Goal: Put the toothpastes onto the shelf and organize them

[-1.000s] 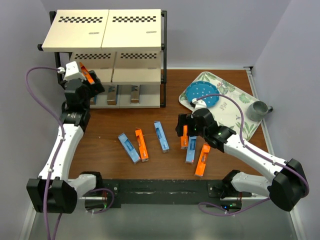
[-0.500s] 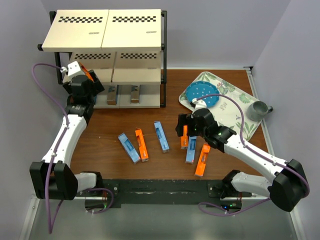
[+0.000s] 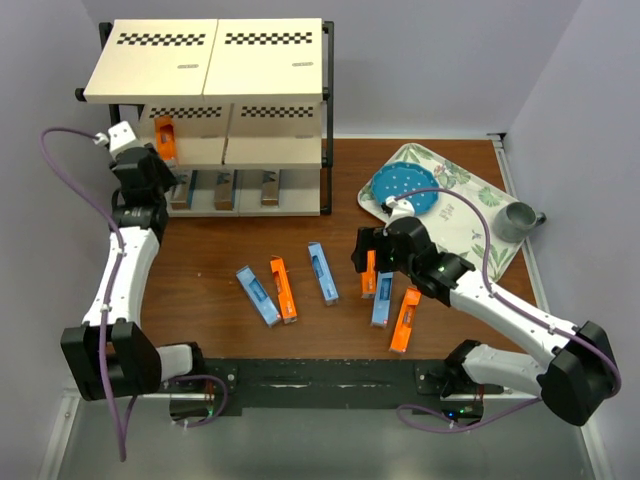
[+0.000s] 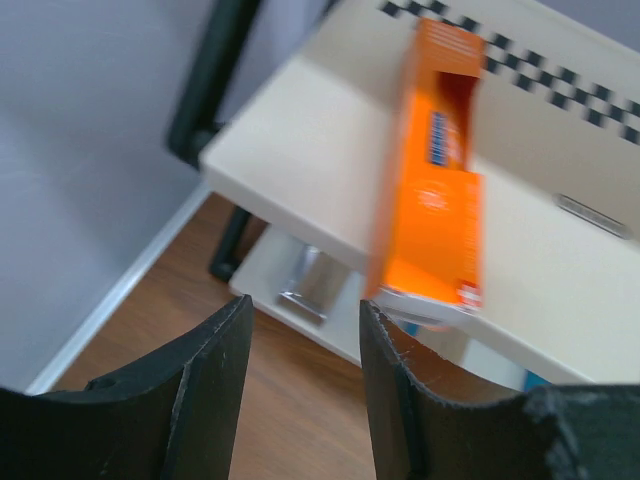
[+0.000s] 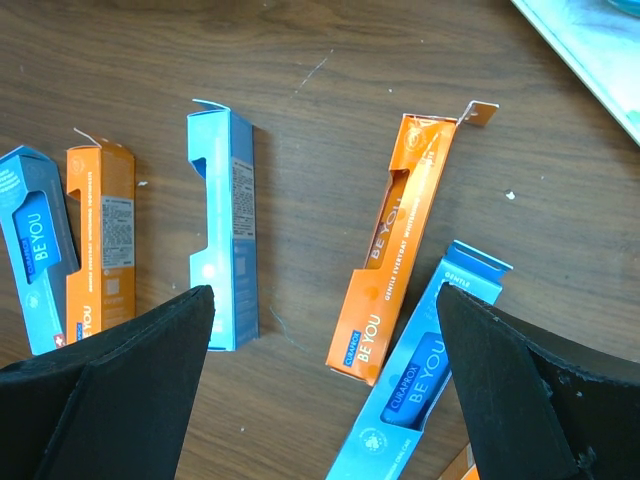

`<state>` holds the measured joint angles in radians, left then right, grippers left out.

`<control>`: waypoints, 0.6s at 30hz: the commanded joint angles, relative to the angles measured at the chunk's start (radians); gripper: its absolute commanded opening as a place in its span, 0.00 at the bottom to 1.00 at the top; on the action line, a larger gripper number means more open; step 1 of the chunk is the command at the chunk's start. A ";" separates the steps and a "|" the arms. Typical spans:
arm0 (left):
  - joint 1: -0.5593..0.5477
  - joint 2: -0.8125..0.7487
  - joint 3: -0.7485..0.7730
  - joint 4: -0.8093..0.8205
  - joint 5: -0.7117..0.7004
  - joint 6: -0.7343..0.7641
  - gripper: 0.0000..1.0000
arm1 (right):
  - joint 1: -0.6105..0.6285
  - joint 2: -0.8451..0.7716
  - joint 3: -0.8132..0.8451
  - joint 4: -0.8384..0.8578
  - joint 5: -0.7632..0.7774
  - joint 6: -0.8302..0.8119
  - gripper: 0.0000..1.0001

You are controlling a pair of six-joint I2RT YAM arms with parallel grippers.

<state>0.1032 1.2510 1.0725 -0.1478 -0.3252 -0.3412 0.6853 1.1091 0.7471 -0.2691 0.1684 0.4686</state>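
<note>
The shelf (image 3: 210,70) stands at the back left. An orange toothpaste (image 3: 165,138) lies on its middle board, seen close in the left wrist view as an orange carton (image 4: 430,190) on the cream board (image 4: 300,160). My left gripper (image 3: 145,165) hangs just left of it, open and narrow, with nothing between its fingers (image 4: 215,370). Silver toothpastes (image 3: 222,190) lie on the bottom board. Several orange and light blue toothpastes (image 3: 284,290) lie on the table. My right gripper (image 3: 370,258) hovers wide open over an orange carton (image 5: 395,245) and a light blue one (image 5: 222,240).
A floral tray (image 3: 470,225) with a blue plate (image 3: 405,190) sits at the back right, and a grey mug (image 3: 515,220) stands on the tray's right end. The left wall runs close beside the left arm.
The left gripper has let go of the orange toothpaste on the shelf's middle board, drawn back to the left and narrowed its jaws. The right arm has not moved.
</note>
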 commanded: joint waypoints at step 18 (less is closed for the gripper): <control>0.135 -0.123 0.040 -0.033 0.184 0.123 0.80 | 0.008 -0.028 0.001 0.025 0.048 -0.035 0.98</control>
<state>0.2344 1.2186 1.1156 -0.1642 -0.1810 -0.2253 0.6872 1.1046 0.7471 -0.2691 0.1806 0.4538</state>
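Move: The orange toothpaste box already lies on the middle shelf, its middle about 7 cm ahead of the left hand, 5 cm to its right and about level with it; from the right hand it is some 21 cm ahead, 39 cm left and 12 cm higher. The middle shelf's left front corner is about 3 cm ahead and 6 cm left of the left hand. The leftmost silver box, on the bottom shelf, is roughly 10 cm ahead, 4 cm right and 15 cm below the left hand. The orange box is already out of the fingers, and the empty left hand draws away from it, sliding left about 4 cm towards the shelf's left end. It then lifts some 2 cm, easing back a little at the end. Meanwhile the fingers spread from half open to about three-quarters, and the wrist barely turns. ##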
